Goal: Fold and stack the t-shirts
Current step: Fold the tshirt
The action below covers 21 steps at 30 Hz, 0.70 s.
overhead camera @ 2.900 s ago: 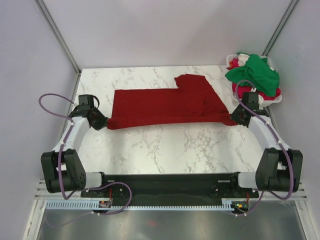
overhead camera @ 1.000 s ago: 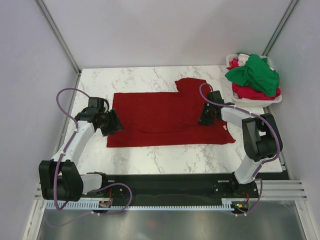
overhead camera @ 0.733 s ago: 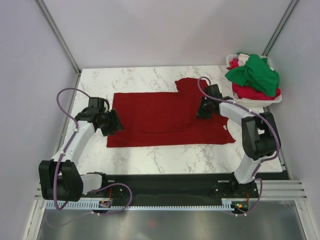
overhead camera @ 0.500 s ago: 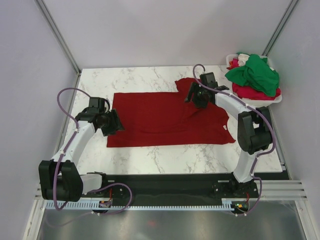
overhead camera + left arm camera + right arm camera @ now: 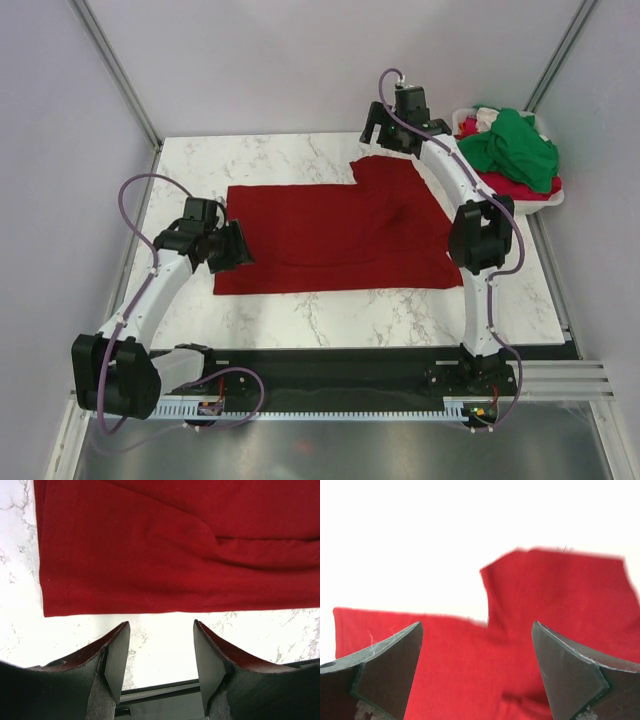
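Note:
A dark red t-shirt (image 5: 330,225) lies flat on the marble table, folded lengthwise, with one sleeve (image 5: 385,170) sticking out toward the back. My left gripper (image 5: 236,247) hovers well above the table at the shirt's left end. In the left wrist view it (image 5: 161,624) is open over bare marble, just off the shirt's hem (image 5: 150,555). My right gripper (image 5: 379,124) is raised high above the table's far edge, behind the sleeve. It (image 5: 476,625) is open and holds nothing, with the shirt (image 5: 555,620) well below it. A bright green t-shirt (image 5: 512,145) and lighter red t-shirts (image 5: 500,186) are piled at the back right.
The white plastic basket (image 5: 553,200) holding the green and red pile stands at the back right corner. Grey walls and metal frame posts (image 5: 120,75) close in the table. The black base rail (image 5: 330,365) runs along the near edge.
My right gripper has opened, let go of the dark red shirt and lifted away to the back of the table. The left gripper has also moved and opened part way.

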{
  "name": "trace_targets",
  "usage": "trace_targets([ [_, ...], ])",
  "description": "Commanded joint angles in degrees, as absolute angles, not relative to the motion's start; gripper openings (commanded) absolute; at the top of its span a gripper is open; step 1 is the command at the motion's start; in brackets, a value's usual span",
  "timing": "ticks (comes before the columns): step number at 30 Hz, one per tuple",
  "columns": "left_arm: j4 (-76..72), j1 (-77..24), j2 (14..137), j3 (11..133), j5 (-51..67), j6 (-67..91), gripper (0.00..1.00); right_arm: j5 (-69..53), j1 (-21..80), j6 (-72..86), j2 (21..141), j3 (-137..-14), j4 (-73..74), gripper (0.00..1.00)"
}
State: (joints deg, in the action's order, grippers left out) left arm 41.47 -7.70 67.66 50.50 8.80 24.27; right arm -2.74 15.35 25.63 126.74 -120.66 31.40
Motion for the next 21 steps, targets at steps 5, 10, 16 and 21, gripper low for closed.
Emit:
trace_targets([
  [5,40.69,-14.59,63.81,50.01,3.60,23.73,0.62,3.24,11.08,22.07,139.30,-135.60,33.40,0.97],
  [10,40.78,-14.50,64.86,50.27,3.51,23.55,0.62,6.85,11.16,17.24,143.51,-136.93,29.63,0.96],
  [16,40.69,-14.50,66.18,50.45,3.87,23.29,0.62,10.46,11.08,14.06,148.26,-138.87,28.92,0.98],
  [21,40.69,-14.59,66.80,50.45,3.87,23.29,0.62,10.81,11.16,13.10,150.99,-139.04,27.95,0.98],
])
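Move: The far sleeve of the t-shirt lies about 5 cm ahead of my right hand, 8 cm to its right and 16 cm below. The folded body of the shirt is about 30 cm back and 9 cm to the left, and the clothes basket some 44 cm to the right and 7 cm back. From my left hand that sleeve is roughly 33 cm ahead, 38 cm to the right and 10 cm below. I swing my open right hand forward and right, about 7 cm each way, while it starts to sink, then let it drop almost straight down onto line with the far sleeve's outer edge, some 13 cm lower in all and slowing as it nears the cloth. The hand rolls left side down by about 15 degrees; the fingers stay wide open and don't pinch yet. ##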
